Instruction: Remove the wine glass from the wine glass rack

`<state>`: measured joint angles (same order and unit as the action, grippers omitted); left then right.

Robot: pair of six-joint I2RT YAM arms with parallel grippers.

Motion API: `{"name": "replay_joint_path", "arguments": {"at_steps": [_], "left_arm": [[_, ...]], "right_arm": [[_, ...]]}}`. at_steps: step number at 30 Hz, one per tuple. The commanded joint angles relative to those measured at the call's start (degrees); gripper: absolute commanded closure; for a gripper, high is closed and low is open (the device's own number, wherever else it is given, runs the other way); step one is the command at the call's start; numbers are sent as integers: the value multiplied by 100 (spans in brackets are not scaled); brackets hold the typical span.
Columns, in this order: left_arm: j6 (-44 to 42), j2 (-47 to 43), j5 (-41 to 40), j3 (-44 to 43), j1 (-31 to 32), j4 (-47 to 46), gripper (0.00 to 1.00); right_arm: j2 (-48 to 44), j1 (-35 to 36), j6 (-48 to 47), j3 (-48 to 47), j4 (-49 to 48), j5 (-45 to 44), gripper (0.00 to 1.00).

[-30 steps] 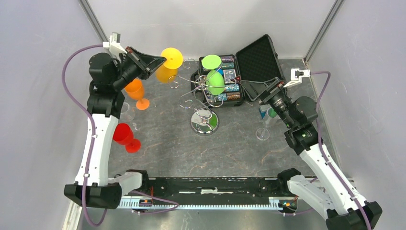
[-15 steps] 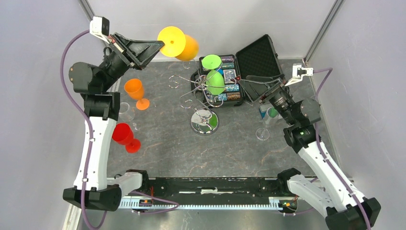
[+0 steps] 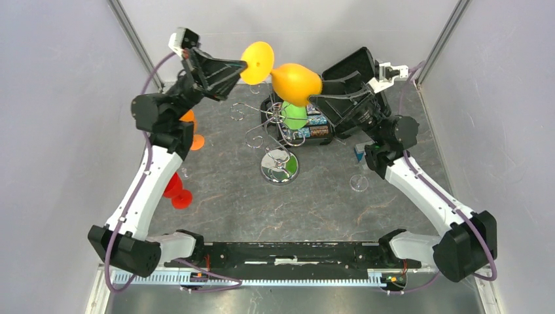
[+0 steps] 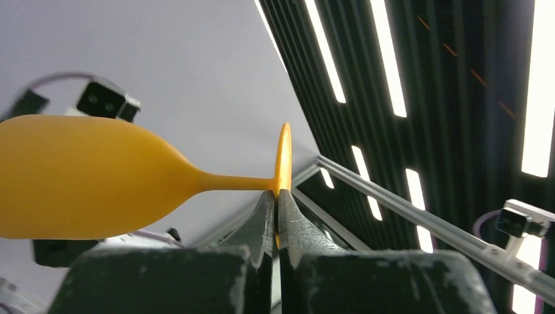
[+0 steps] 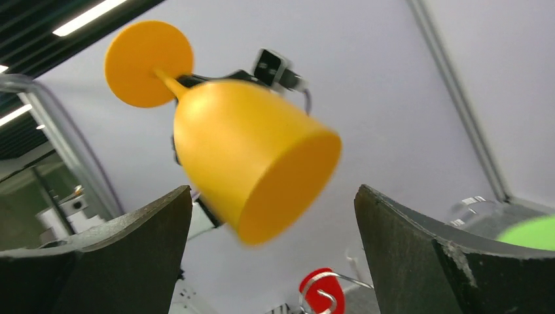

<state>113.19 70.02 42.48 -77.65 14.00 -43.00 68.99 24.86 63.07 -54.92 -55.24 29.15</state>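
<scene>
A yellow wine glass (image 3: 294, 83) hangs sideways in the air above the back of the table, clear of the wine glass rack (image 3: 279, 167). My left gripper (image 3: 243, 65) is shut on the rim of its round foot (image 4: 283, 157), with the bowl (image 4: 78, 176) pointing away to the right. My right gripper (image 3: 322, 93) stands open just right of the bowl, whose mouth (image 5: 288, 186) faces in between the fingers without touching them. A green glass (image 3: 296, 115) still hangs on the rack's wire arms (image 3: 260, 124).
An open black case (image 3: 350, 82) lies behind the rack. An orange glass (image 3: 192, 127) and a red glass (image 3: 175, 191) stand at the left, partly behind the left arm. A clear glass (image 3: 358, 182) stands at the right. A red disc (image 5: 324, 286) shows behind a wire curl.
The left arm rose and swung right, carrying the yellow glass over the rack and tipping it sideways. The right arm lifted and turned toward the bowl, its fingers still open.
</scene>
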Motion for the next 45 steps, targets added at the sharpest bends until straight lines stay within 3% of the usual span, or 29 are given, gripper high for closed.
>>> {"name": "replay_joint_path", "arguments": {"at_steps": [1, 6, 9, 12, 14, 16, 18, 22, 30, 36, 38, 39, 45], "left_arm": [[678, 4, -350, 48, 756, -695, 98], [435, -202, -546, 179, 946, -390, 98], [314, -289, -587, 186, 954, -275, 98], [298, -334, -627, 198, 954, -262, 98], [309, -362, -648, 189, 951, -281, 98], [307, -376, -662, 144, 961, -318, 98], [284, -382, -649, 93, 959, -309, 98], [268, -405, -636, 56, 961, -296, 98], [284, -459, -626, 227, 974, -266, 98], [451, -406, -591, 263, 975, -512, 98], [481, -397, -568, 266, 978, -603, 98], [469, -400, -557, 274, 978, -625, 96], [-228, -456, -418, 224, 972, -678, 46]], "right_arm": [[130, 212, 276, -616, -1185, 454, 2], [9, 398, 619, -312, -2295, 390, 14], [-123, 461, 757, -190, -2545, 383, 25], [-256, 501, 836, -125, -2662, 378, 30], [-315, 519, 828, -91, -2672, 364, 27], [-354, 528, 852, -14, -2612, 326, 11], [-390, 534, 884, 103, -2658, 236, 5], [-322, 554, 1104, 126, -2804, 231, 10], [174, 854, 1203, -565, -2742, 396, 43], [176, 889, 1189, -454, -3062, 222, 89], [68, 890, 1042, -366, -2970, 141, 100], [-3, 896, 924, -341, -2860, 106, 100], [-493, 891, 28, -221, -1915, -50, 100]]}}
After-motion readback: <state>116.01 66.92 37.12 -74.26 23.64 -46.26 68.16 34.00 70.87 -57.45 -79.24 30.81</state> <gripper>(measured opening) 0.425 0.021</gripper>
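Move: Some 3 cm back, 4 cm left and 6 cm above the open right hand is the yellow wine glass's bowl. The left hand already pinches this glass by its foot; from that hand the bowl lies about 10 cm right, 2 cm forward and 8 cm lower. From the right hand, the rack's top is roughly 5 cm ahead, 9 cm left and 13 cm below, and the green glass hanging on the rack about 12 cm ahead, 5 cm left and 20 cm below. Drawing back about 12 cm and rising some 7, the right hand tips upward and turns counter-clockwise, its fingers partly closing, reopening, then shutting to pinch the yellow glass's rim, one finger inside the bowl. The left hand eases back 4–5 cm and slightly right with the foot, then stays nearly still and finally opens about a third, letting go. ##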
